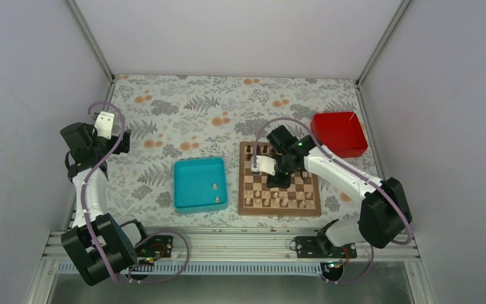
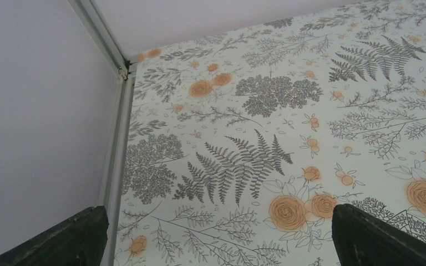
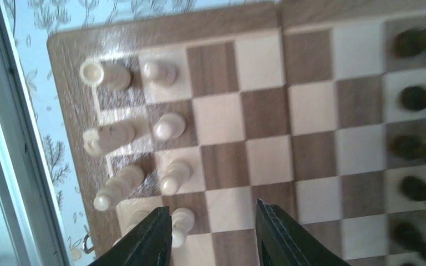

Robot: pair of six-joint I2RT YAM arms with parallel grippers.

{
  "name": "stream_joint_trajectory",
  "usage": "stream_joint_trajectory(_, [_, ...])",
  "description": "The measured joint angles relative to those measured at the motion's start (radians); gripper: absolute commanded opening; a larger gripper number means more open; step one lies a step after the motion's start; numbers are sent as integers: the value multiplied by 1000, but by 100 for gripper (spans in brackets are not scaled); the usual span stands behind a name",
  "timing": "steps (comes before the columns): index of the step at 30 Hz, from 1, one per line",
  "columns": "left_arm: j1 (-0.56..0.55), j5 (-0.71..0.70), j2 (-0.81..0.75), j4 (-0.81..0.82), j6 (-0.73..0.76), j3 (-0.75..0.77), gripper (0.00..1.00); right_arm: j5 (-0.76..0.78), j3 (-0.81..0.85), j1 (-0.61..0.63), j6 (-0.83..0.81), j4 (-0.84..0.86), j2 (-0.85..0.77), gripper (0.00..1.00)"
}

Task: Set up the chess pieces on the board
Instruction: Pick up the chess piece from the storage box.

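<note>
The chessboard [image 1: 312, 204] lies right of centre; it fills the right wrist view [image 3: 266, 116]. Several pale beige pieces [image 1: 283, 202] stand in its near rows, dark brown pieces [image 1: 257, 151] in its far rows. In the right wrist view several pale pieces [image 3: 169, 126] stand near the board's left edge and dark pieces [image 3: 416, 97] at the right. My right gripper [image 1: 255, 169] [image 3: 211, 213] hovers open and empty over the board's left side; a pale pawn [image 3: 181, 224] stands by its left finger. Two pale pieces [image 1: 216, 187] lie in the teal tray. My left gripper [image 1: 106, 118] [image 2: 216, 221] is open and empty at the far left.
A teal square tray [image 1: 190, 183] sits left of the board. A red box [image 1: 338, 133] stands at the back right, touching the board's far right corner area. White enclosure walls and metal posts [image 2: 116, 127] bound the flower-patterned table [image 1: 183, 120].
</note>
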Motion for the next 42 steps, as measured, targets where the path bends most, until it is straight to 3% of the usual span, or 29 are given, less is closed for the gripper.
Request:
stream_joint_trajectory(5, [0,3,0,0,0,0,100,-2,132,34,0,-18,49,41])
stream_joint_trajectory(11, [0,8,0,0,0,0,100,19,296,207,2,5,180,40])
stream_joint_trajectory(17, [0,15,0,-1,1,0,100,28,430,299,-3,44,335,40])
stream_joint_trajectory(26, [0,18,-2,-3,0,0,100,47,541,338,-16,67,551,40])
stream_joint_trajectory(42, [0,18,51,-3,0,0,100,26,657,355,-53,23,703,40])
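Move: Two light pawns are left in the teal storage box. The far one, next for the right hand, lies about 19 cm to its left, 1 cm ahead and 6 cm below; the near one about 3 cm back and 18 cm left. The box's middle is some 23 cm left, 1 cm ahead. The pawn just set down stands about 2 cm back and 2 cm right, 4 cm below. From the left hand, the far pawn is roughly 32 cm right, 14 cm back and 17 cm below. Towards the far pawn in the storage box, the right hand sweeps about 20 cm left off the board, first rising some 4 cm, then sinking about 8 cm from that height. It eases slightly forward, turns some 20 degrees counter-clockwise and keeps its fingers partly open, coming low over the pawn with no contact visible. ##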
